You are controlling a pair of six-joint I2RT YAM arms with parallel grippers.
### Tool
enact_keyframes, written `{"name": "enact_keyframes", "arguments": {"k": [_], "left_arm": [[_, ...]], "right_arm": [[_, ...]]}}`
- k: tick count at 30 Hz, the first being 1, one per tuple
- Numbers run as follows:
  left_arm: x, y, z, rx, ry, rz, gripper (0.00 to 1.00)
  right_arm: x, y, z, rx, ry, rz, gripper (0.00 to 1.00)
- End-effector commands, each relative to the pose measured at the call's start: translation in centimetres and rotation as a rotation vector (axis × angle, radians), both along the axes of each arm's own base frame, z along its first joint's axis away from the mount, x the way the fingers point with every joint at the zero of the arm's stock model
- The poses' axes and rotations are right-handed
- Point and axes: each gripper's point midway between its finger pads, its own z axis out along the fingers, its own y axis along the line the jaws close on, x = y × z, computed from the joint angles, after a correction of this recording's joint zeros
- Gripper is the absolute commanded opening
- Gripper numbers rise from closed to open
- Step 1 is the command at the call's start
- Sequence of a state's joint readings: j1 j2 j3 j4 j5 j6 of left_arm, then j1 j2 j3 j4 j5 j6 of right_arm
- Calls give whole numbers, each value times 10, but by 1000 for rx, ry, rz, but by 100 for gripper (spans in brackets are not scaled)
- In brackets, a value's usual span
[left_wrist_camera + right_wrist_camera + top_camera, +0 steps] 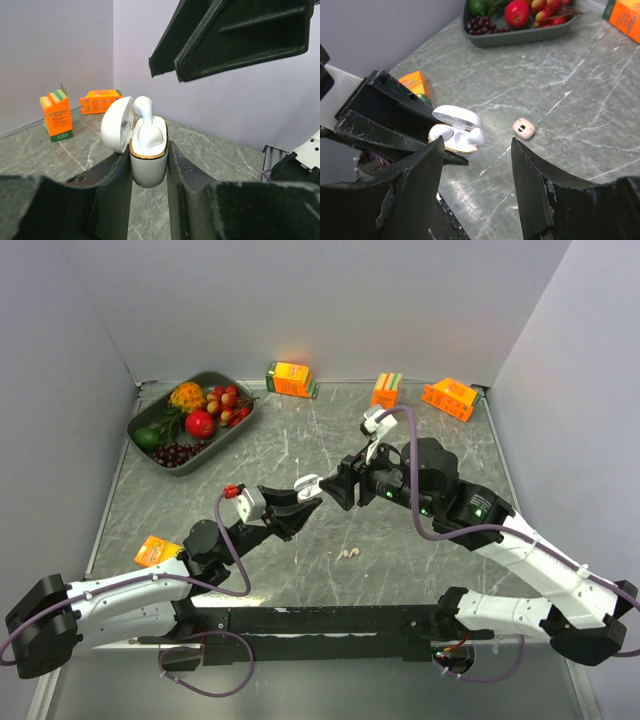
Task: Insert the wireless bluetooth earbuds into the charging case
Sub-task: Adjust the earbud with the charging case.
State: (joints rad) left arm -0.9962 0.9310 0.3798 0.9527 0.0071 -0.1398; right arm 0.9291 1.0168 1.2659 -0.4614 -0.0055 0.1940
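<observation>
My left gripper (303, 500) is shut on the white charging case (308, 483) and holds it above the table, lid open. In the left wrist view the case (148, 167) sits upright between my fingers (112, 175). One white earbud (149, 137) lies in it and a second (144, 104) sticks up from the far socket. My right gripper (342, 486) is open and empty, just right of the case; the right wrist view shows the case (451, 131) and the protruding earbud (479, 136) between its jaws. A pale-beige earbud (524, 128) lies on the table (350, 554).
A grey tray (152, 454) of fruit stands at the back left. Orange juice cartons stand along the back wall (291, 378), (386, 390), (450, 397), and one (157, 550) lies by my left arm. Grey walls enclose the marbled table (440, 450).
</observation>
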Motion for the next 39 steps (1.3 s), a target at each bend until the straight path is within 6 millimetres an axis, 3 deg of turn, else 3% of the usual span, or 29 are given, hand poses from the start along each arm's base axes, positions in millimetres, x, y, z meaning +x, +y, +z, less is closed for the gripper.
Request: {"name": "enact_keyframes", "arguments": {"k": [1, 16, 23, 39], "left_arm": [[-9, 1, 19, -50, -39, -40, 1], [-15, 1, 21, -50, -46, -66, 1], [-11, 2, 20, -48, -41, -47, 1], [2, 1, 20, -38, -27, 9, 1]], "right_arm": [[-7, 7, 3, 0, 33, 63, 63], [-5, 13, -1, -5, 51, 89, 53], [-7, 13, 2, 8, 59, 90, 36], [-4, 14, 1, 12, 107, 59, 11]]}}
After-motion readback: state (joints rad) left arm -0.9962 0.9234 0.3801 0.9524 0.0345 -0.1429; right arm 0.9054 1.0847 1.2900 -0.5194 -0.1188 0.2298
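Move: The white earbud poking up from the far slot of the white case, which my left hand holds, lies about 2 cm to the left of my right hand, some 3 cm below and 1 cm back. The case's middle is roughly 4 cm left, 1 cm back and 4 cm below. The pink case rests on the table roughly 13 cm ahead, 12 cm left and 30 cm down. From my left hand the earbud is about 2 cm ahead, 2 cm right and 3 cm up. I bring my open right hand down about 3 cm and some 1.5 cm left onto the protruding earbud, the wrist turning slightly on the way. There I stay nearly in place and close the fingers until their tips pinch the earbud's upstanding end. My left hand keeps its grip on the open case, easing back about 1 cm and then partly returning. ##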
